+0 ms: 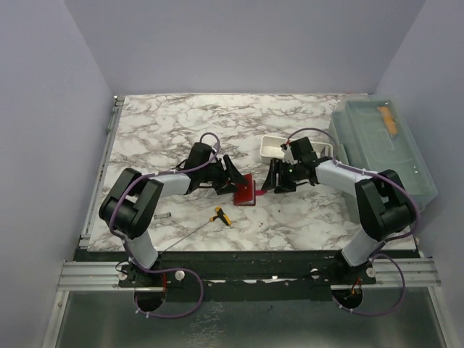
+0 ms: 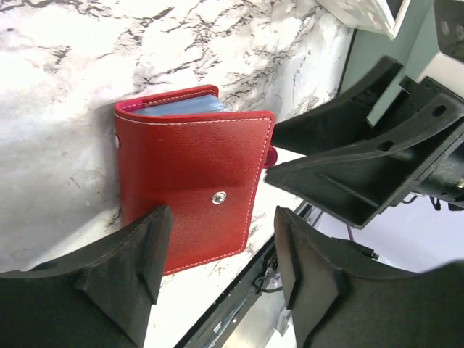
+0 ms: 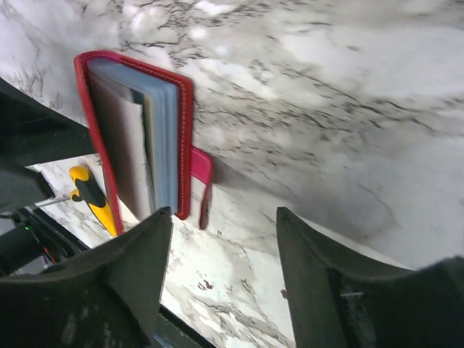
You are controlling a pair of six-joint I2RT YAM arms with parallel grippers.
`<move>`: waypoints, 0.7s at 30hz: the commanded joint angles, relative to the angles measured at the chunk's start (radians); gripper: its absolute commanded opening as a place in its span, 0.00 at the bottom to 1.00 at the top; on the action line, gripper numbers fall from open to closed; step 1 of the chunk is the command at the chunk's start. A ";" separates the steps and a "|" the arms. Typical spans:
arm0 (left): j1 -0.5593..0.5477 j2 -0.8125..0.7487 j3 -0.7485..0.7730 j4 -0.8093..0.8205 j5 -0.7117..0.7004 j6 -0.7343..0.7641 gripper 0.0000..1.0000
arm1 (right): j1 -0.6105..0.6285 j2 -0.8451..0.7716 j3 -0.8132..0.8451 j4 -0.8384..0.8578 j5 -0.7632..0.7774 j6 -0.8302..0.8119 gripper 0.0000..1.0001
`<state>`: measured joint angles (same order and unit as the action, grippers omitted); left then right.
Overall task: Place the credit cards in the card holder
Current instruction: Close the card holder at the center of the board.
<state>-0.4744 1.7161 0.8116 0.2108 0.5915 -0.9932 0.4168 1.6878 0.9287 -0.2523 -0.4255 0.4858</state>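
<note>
The red card holder (image 1: 245, 191) sits on the marble table between my two grippers, folded almost shut. In the left wrist view its red cover (image 2: 188, 170) with a metal snap faces me, and the blue-grey lining shows along the top edge. My left gripper (image 2: 221, 254) is open and holds nothing; its left finger (image 2: 127, 264) overlaps the holder's lower corner. In the right wrist view the card holder (image 3: 138, 138) appears edge-on, its leaves slightly parted. My right gripper (image 3: 221, 246) is open over bare marble beside it. The credit cards are hidden: no loose card shows.
A yellow-handled thin tool (image 1: 221, 216) lies near the front edge, left of centre. A white tray (image 1: 279, 147) stands behind the right gripper (image 1: 274, 180), and a clear lidded bin (image 1: 380, 148) fills the right side. The right gripper's black fingers (image 2: 362, 167) reach close to the left gripper (image 1: 232, 177).
</note>
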 commanded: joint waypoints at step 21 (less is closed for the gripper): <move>-0.029 0.131 -0.026 0.037 -0.037 0.042 0.15 | -0.030 -0.027 -0.026 0.021 -0.049 -0.036 0.20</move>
<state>-0.4908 1.8141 0.8097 0.2741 0.5926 -0.9878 0.3870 1.6371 0.8780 -0.2443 -0.4698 0.4694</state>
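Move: The card holder, its red cover not yet flat, has its middle about 3 cm right of the left hand, 2 cm back and 5 cm below; the yellow-handled tool is roughly 10 cm back from that hand, 5 cm left and 6 cm lower. From the right hand, the holder's strap lies some 4 cm left, 2 cm back and 1 cm down, and the white tray about 12 cm ahead and 6 cm right, also 1 cm down. Closing, the left gripper sinks about 3 cm onto the red cover while the right closes beside the strap. ##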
